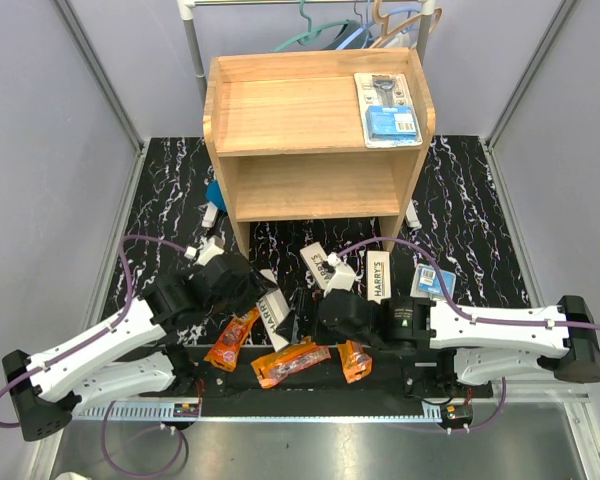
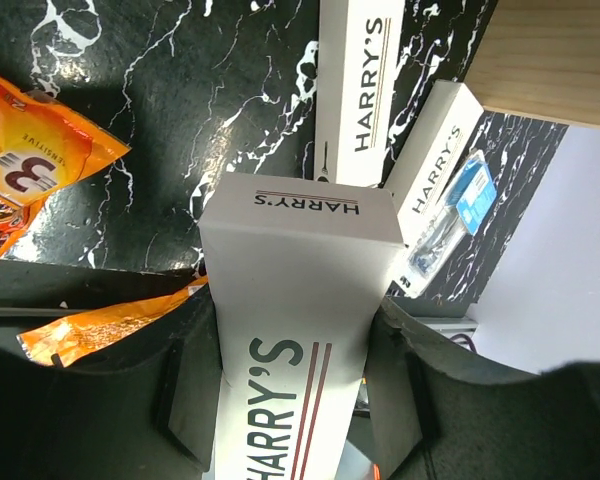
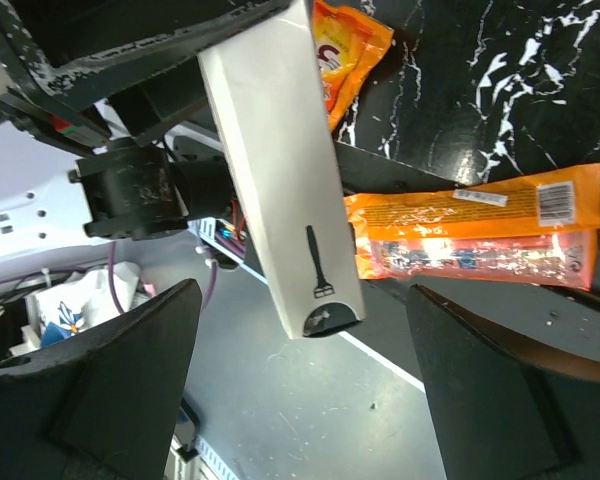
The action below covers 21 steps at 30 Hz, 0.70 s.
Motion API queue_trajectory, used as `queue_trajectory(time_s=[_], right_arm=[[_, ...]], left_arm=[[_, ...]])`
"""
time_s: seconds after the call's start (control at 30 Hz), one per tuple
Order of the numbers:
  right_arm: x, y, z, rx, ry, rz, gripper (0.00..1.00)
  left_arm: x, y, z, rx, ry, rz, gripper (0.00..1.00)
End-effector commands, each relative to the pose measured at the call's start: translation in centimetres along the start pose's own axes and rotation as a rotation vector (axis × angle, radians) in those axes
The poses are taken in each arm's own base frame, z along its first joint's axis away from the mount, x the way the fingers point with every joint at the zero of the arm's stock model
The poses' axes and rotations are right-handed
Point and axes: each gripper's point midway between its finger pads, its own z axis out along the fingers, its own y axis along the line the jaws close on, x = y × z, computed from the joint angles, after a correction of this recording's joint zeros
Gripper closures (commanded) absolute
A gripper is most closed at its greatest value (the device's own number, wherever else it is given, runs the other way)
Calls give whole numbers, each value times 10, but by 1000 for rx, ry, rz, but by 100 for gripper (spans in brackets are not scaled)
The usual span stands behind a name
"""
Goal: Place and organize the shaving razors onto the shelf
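My left gripper (image 2: 290, 400) is shut on a long white HARRY'S razor box (image 2: 295, 290), both pads pressed on its sides. In the top view that box (image 1: 272, 312) hangs between the arms, with the left gripper (image 1: 248, 298) to its left. My right gripper (image 3: 310, 400) stands open, its fingers (image 3: 130, 390) wide on either side of the box's (image 3: 280, 170) free end and apart from it. Two more HARRY'S boxes (image 1: 320, 262) (image 1: 378, 270) lie before the wooden shelf (image 1: 280, 105). A blue blister pack (image 1: 388, 108) lies on the shelf top, another (image 1: 435, 282) on the table.
Three orange razor packets (image 1: 232, 340) (image 1: 292, 362) (image 1: 355, 360) lie near the arm bases. A metal rail with hangers (image 1: 365, 30) stands behind the shelf. Grey walls close in the left and right sides.
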Motion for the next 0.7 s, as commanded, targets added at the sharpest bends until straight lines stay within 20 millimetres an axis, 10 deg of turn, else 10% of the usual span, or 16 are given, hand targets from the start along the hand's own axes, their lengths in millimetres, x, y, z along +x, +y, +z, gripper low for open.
queue_trajectory(time_s=[0.0,0.67], right_arm=[[-11,13,-2,-55,-61,57,9],[-12,-15,4,-35,-120,102,38]], left_arm=[[-10,-24,-2,86,-46,-44,100],[15,-41,8,189,78,-63,100]])
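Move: Some 3 cm ahead and 5 cm left of the right hand, at about its height, is the middle of the Harry's box, its lower end nearest those fingers. An orange packet lies about 5 cm back, 0 cm sideways and 12 cm below the right hand; another is 15 cm left, level with it. A loose Harry's box lies 17 cm ahead, 8 cm right. The left hand already grips the raised box; from it the right gripper is roughly 5 cm back, 6 cm right and 3 cm lower. Closing its wide-open fingers by about a third around the free lower end of the held Harry's box, the right hand sinks some 2 cm, then drifts about 1 cm to its right. The left hand keeps its grip and carries the box about 2 cm right, towards the right gripper, tilting about 5 degrees. A right-finger touch on the box isn't clear. ##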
